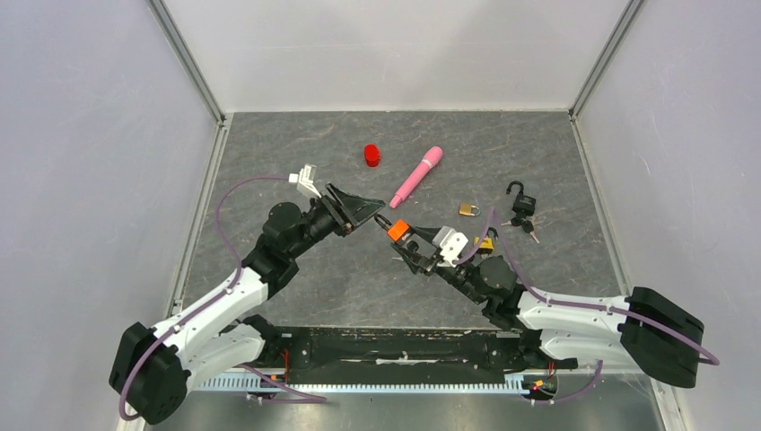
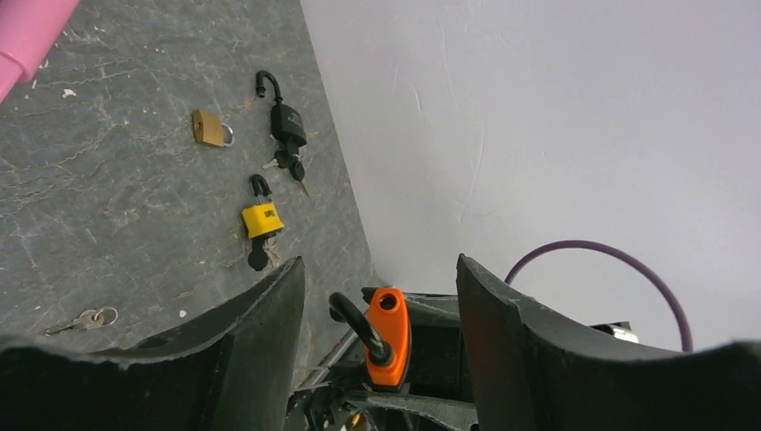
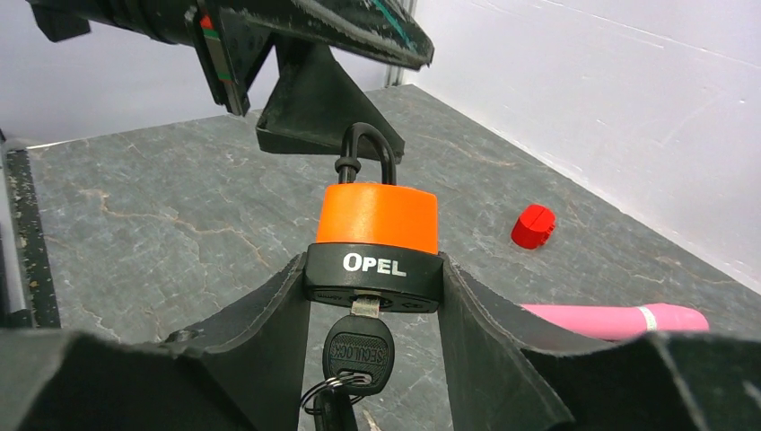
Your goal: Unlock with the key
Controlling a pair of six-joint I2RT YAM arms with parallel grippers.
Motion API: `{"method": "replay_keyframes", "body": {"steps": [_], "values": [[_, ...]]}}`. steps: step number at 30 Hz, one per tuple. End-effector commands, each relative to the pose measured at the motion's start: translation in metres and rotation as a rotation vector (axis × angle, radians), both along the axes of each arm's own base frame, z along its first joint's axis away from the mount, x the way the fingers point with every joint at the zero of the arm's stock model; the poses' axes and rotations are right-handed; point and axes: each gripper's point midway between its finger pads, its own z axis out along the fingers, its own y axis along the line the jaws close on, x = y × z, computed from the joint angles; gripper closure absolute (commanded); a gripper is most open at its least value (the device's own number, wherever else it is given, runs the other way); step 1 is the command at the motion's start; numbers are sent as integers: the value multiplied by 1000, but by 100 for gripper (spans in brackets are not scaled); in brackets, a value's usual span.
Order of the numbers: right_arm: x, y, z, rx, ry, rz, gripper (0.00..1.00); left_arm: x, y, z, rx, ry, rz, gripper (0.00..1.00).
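Observation:
My right gripper [image 3: 375,269] is shut on the black base of an orange padlock [image 3: 377,220], held above the table with its shackle pointing towards the left arm. A black-headed key [image 3: 358,348] sits in the keyhole, with a ring and a second key hanging from it. In the left wrist view the orange padlock [image 2: 391,332] has one shackle end out of its hole. My left gripper [image 2: 381,269] is open, its fingers on either side of the shackle and not touching it. From above, the left gripper [image 1: 368,213] and right gripper [image 1: 406,241] meet at the orange padlock [image 1: 397,230].
On the table lie a red cap [image 1: 371,155], a pink cylinder [image 1: 416,176], a brass padlock [image 1: 468,209], a black padlock [image 1: 523,199] with an open shackle and keys, and a yellow padlock [image 1: 485,241]. A loose key [image 2: 85,319] lies nearer the left.

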Motion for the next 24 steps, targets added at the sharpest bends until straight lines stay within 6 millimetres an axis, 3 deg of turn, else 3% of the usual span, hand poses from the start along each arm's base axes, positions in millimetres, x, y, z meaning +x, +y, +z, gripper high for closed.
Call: {"method": "replay_keyframes", "body": {"steps": [1,7,11,24], "values": [[-10,1,40,155,-23,77,100,-4,-10,21,8,-128,-75,33],[-15,-3,49,236,9,154,100,-18,-29,28,-47,-195,-232,37],[-6,-11,49,268,38,132,100,-31,-36,34,-122,-204,-325,45],[20,-27,24,151,25,-18,100,-39,-38,32,-130,-141,-371,54]]}}
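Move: The shackle of the orange lock, which the right hand holds, lies about 2 cm back, 2 cm right and 2 cm below the open left hand, the lock's body about 4 cm back, 5 cm right and 3 cm below. From the right hand the shackle is roughly 3 cm ahead, 4 cm left and 1 cm up. Loose keys lie on the table some 2 cm back, 5 cm right and 26 cm below the left hand; the pink wand's middle is about 22 cm ahead, 10 cm right, equally low. The left hand reaches to its right by about 3.5 cm and draws back some 1.5 cm, turning clockwise about 15 degrees as its fingers narrow from wide to roughly half open, one on each side of the shackle. Meanwhile the right hand keeps its grip on the lock body, with the key in it, and brings it up about 2 cm and 1.5 cm to the right, rolling so its left side rises nearly 10 degrees. ##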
